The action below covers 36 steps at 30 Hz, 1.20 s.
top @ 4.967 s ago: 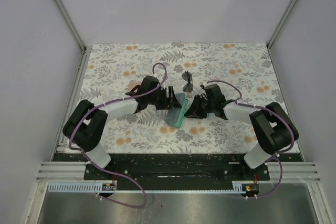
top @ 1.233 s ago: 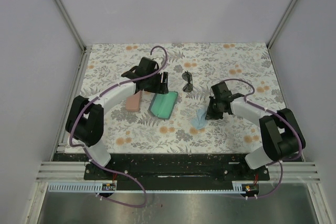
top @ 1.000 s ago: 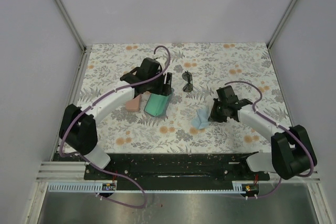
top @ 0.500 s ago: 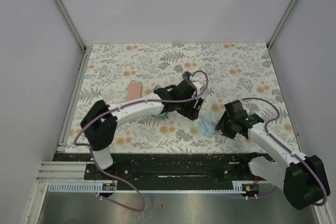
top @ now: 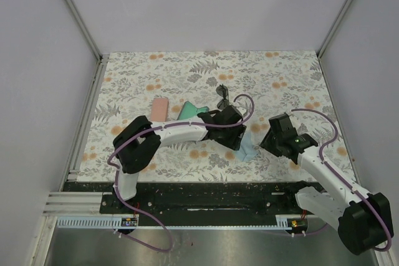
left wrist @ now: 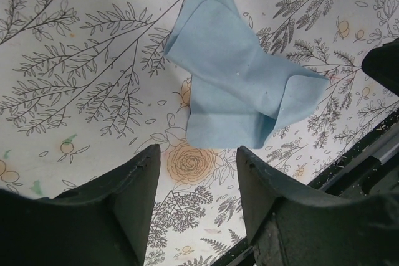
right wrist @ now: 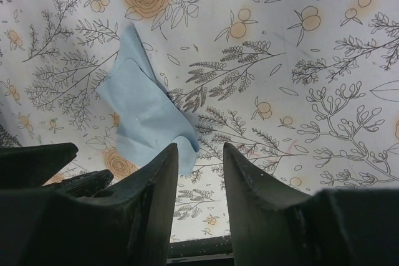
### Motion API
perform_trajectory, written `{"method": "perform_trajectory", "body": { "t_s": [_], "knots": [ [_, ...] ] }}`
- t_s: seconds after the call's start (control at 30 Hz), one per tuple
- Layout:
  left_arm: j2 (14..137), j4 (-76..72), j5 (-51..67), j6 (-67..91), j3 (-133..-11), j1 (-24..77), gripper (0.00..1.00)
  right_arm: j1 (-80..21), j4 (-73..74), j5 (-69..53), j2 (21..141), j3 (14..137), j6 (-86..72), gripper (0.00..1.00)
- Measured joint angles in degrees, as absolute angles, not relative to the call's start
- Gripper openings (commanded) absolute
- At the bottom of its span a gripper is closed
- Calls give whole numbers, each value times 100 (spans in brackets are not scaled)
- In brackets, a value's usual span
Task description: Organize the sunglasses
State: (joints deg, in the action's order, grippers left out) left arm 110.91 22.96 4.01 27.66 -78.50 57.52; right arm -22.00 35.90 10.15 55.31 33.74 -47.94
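Note:
A dark-framed pair of sunglasses (top: pixel 222 95) lies folded on the floral table, behind the middle. My left gripper (top: pixel 235 137) reaches across the centre, just in front of the sunglasses and apart from them. It is open and hangs over the near edge of a crumpled light blue cloth (left wrist: pixel 237 85), with nothing between its fingers (left wrist: pixel 140 179). My right gripper (right wrist: pixel 201 149) is open and empty too, a little to the right of the same cloth (right wrist: pixel 146 110). In the top view it sits at the near right (top: pixel 268 140).
A pink case (top: pixel 159 109) and a teal case (top: pixel 189 112) lie left of the sunglasses, beside the left arm's forearm. The cloth (top: pixel 246 145) lies between the two grippers. The black base rail (top: pixel 206 194) runs along the table's near edge.
The left arm has swung from the teal case over to the cloth. The right gripper has opened, let the cloth go and drawn back to the near right.

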Motion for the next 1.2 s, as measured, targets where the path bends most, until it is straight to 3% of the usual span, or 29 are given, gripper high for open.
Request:
{"method": "perform_trajectory", "body": {
  "t_s": [0.43,0.63,0.7,0.9,1.2],
  "knots": [
    [11518,2045,458,2875,-7846,5937,41,-2200,3494,1046,4571,3339,-4584,42],
    [11666,1883,484,2921,-7935,5948,17,-2200,3485,1037,4235,3199,-4589,42],
    [11712,1802,508,2947,-7944,5959,0,-2200,3485,1026,4241,3173,-4589,42],
    [11858,1678,539,3026,-8084,5981,0,-2200,3361,904,4536,3151,-4582,43],
    [11220,1743,209,2989,-7349,5940,0,-2200,3002,283,6001,3352,-4108,40]
  ]
}}
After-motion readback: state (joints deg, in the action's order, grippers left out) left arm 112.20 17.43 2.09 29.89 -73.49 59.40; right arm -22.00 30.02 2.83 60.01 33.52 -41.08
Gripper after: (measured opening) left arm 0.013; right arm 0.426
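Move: The light blue cloth lies crumpled just to the left hand's right: its middle is about 6 cm right, 1 cm ahead and 4 cm below. From that hand the sunglasses lie some 20 cm ahead and 4 cm left, the open green case about 14 cm ahead and 16 cm left. From the right hand, the cloth is roughly 7 cm left, 3 cm ahead and 6 cm below. Left hand sinks and slides right, each about 3 cm, pinches cloth's edge, pulls left; right hand rises, sinks back. ##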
